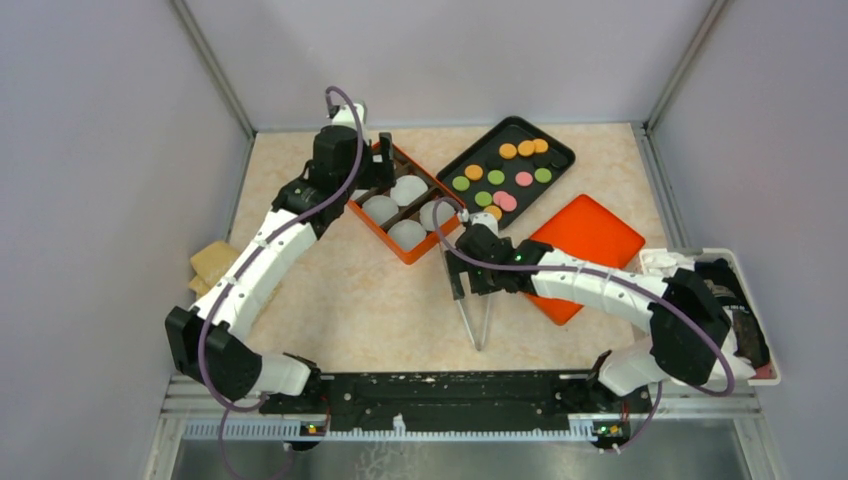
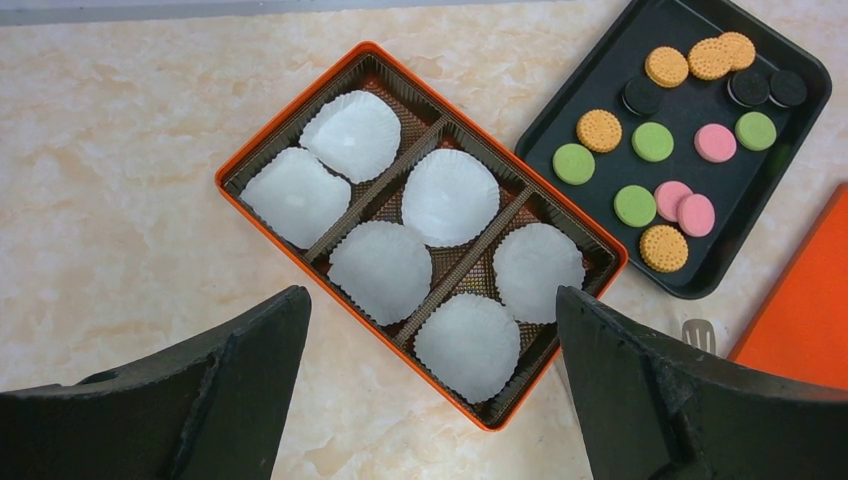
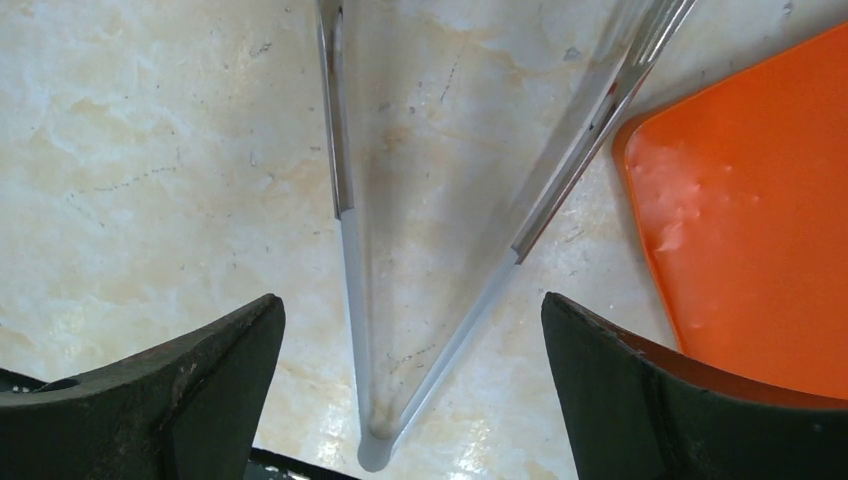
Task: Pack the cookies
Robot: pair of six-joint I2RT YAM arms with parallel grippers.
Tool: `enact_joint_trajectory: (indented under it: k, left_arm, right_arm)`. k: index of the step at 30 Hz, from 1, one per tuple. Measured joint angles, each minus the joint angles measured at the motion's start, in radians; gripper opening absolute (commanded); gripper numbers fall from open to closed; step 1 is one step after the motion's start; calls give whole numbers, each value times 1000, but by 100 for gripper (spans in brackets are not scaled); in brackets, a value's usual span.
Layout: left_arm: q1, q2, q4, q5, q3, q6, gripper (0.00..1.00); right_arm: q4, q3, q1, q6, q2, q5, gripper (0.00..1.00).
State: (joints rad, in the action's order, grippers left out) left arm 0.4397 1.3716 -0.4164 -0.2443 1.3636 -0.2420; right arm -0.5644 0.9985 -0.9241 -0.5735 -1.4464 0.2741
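The cookies (image 1: 497,176), small orange, green, pink and dark discs, lie on a black tray (image 1: 490,140) at the back. In the left wrist view the cookies (image 2: 652,142) sit on the same tray (image 2: 700,110) at the upper right. An orange box (image 1: 375,230) left of the tray holds several white paper cups (image 2: 450,195). My left gripper (image 1: 380,152) hangs open above the box (image 2: 385,340), holding nothing (image 2: 430,295). My right gripper (image 1: 472,282) is open over the metal tongs (image 1: 478,318), which lie on the table. Its fingers straddle the tongs (image 3: 350,260) near their hinge without touching them (image 3: 410,300).
An orange lid (image 1: 590,240) lies flat right of the tongs, showing at the right edge of the right wrist view (image 3: 760,200). A white bin (image 1: 740,320) with dark and white contents stands at the far right. A tan object (image 1: 212,262) sits at the table's left edge.
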Motion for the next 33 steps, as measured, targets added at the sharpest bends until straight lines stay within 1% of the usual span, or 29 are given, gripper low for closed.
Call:
enact_joint_trajectory:
  k: [10, 20, 24, 33]
  left_arm:
    - [0, 0, -11, 36, -35, -20, 98]
    - [0, -2, -15, 43, -44, -22, 98]
    - [0, -2, -14, 46, -45, -22, 98]
    - [0, -2, -12, 47, -53, -22, 98]
  right_arm:
    - [9, -56, -43, -50, -45, -27, 99]
    - [36, -63, -51, -80, -127, -40, 99]
    - [41, -62, -51, -94, -185, -24, 99]
    - [37, 19, -56, -118, -274, 30, 98]
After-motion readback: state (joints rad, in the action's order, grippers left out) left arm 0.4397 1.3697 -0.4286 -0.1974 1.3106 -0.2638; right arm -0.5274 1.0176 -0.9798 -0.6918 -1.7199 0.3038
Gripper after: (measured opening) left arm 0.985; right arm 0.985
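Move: The open tongs lie almost straight below the right hand, their middle about 8 cm down with next to no offset forward or sideways. From that hand, the orange tray's middle is some 8 cm ahead and 20 cm to the right, the cookie box roughly 20 cm ahead and 13 cm to the left, and the black tray about 26 cm ahead and 7 cm right. From the left hand the tongs are about 18 cm back, 19 cm right and 28 cm below. The right hand's wide-open fingers come down astride the tongs, the right finger meeting the right leg near where metal meets grey handle. The hand sinks about 8 cm, first also drawing back about 3 cm, then easing forward and slightly left low over the table while the wrist tilts some 10 degrees. The left hand, open above the box, sinks about 2.5 cm. ##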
